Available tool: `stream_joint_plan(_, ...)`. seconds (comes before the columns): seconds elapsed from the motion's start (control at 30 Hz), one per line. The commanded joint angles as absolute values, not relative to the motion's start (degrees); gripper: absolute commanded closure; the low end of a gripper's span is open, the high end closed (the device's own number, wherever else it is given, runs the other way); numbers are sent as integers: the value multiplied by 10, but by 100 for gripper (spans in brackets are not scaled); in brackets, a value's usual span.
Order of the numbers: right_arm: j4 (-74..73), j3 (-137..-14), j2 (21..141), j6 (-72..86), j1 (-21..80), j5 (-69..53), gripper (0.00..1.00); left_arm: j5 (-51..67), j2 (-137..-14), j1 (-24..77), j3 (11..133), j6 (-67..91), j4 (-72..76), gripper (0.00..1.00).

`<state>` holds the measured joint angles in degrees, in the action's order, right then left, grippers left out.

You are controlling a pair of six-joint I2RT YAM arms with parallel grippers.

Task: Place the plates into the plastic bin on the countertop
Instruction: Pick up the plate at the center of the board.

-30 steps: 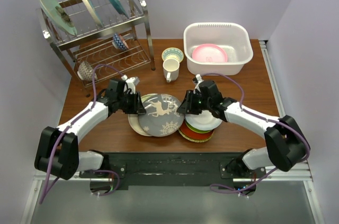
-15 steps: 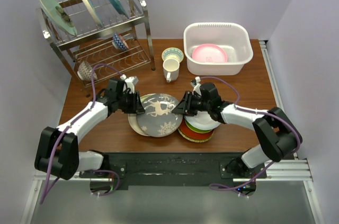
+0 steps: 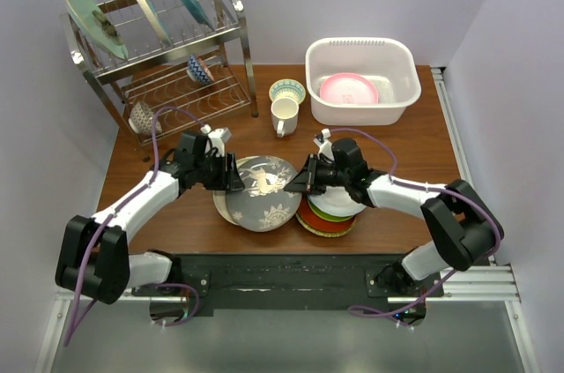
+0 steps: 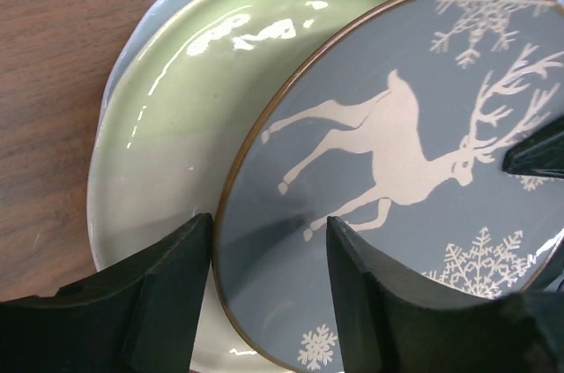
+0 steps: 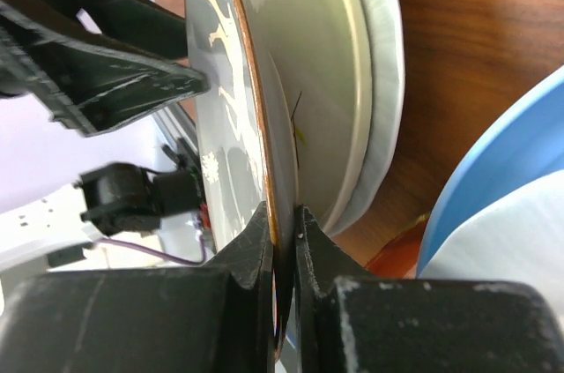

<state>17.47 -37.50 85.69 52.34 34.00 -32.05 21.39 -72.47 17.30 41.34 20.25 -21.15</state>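
A dark plate with a white deer [image 3: 263, 197] lies tilted on a pale green plate [image 4: 194, 100], left of centre on the countertop [image 3: 414, 139]. My right gripper [image 3: 293, 184] is shut on its right rim, seen edge-on between the jaws [image 5: 282, 219]. My left gripper [image 3: 234, 182] is open and straddles the left rim [image 4: 269, 241] without pinching it. A stack of plates [image 3: 330, 219], red-orange at the bottom and white with a blue rim on top [image 5: 502, 179], sits under my right arm. The white plastic bin [image 3: 314, 73] at the back right holds a pink plate [image 3: 348, 89].
A metal dish rack [image 3: 167, 47] at the back left holds three plates on edge and small patterned bowls. A white mug [image 3: 284, 115] and a small bowl [image 3: 286, 89] stand between the rack and the bin. Bare wood lies right of the stack.
My right gripper has closed on the deer plate's right rim. My left gripper has opened wider around the left rim. The plate has shifted slightly to the left.
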Motion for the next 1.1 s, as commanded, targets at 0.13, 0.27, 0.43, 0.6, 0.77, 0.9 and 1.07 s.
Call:
stream_joint_plan(0.13,143,-427,793,496,345,-322,100,183,-619,179,418,200,-208,20)
stream_joint_plan(0.27,136,-431,785,497,339,-323,100,128,-571,178,417,206,-214,12)
stream_joint_plan(0.43,118,-441,775,492,333,-322,100,87,-538,175,417,211,-221,2)
stream_joint_plan(0.6,77,-462,762,472,329,-309,100,84,-507,169,409,212,-211,0)
stream_joint_plan(0.77,55,-484,755,461,321,-306,100,84,-515,161,410,212,-214,0)
stream_joint_plan(0.9,41,-498,756,455,309,-307,100,87,-519,157,411,211,-214,0)
stream_joint_plan(1.07,33,-523,758,448,289,-311,100,95,-517,154,410,209,-212,0)
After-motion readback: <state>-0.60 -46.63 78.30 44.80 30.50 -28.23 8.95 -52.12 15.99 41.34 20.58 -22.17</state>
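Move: Still pinched by its right rim, the reindeer plate has its middle about 8 cm left and 2 cm back of the right hand; the white bin it must go to is roughly 30 cm ahead and 20 cm right of that hand. The cream plate lies 13 cm left, 1 cm back and 5 cm below, the white mug 20 cm ahead and 2 cm left. From the left hand, the reindeer plate's middle is about 7 cm right and 2 cm back. Coming free of the reindeer plate's left rim, the left hand opens its fingers wide and rises about 9 cm, also drawing some 4 cm left while its fingertips swing up about 20 degrees. The right hand keeps its pinch on the opposite rim, eases back slightly, then lifts the plate some 5 cm while carrying it right and forward towards the bin. ##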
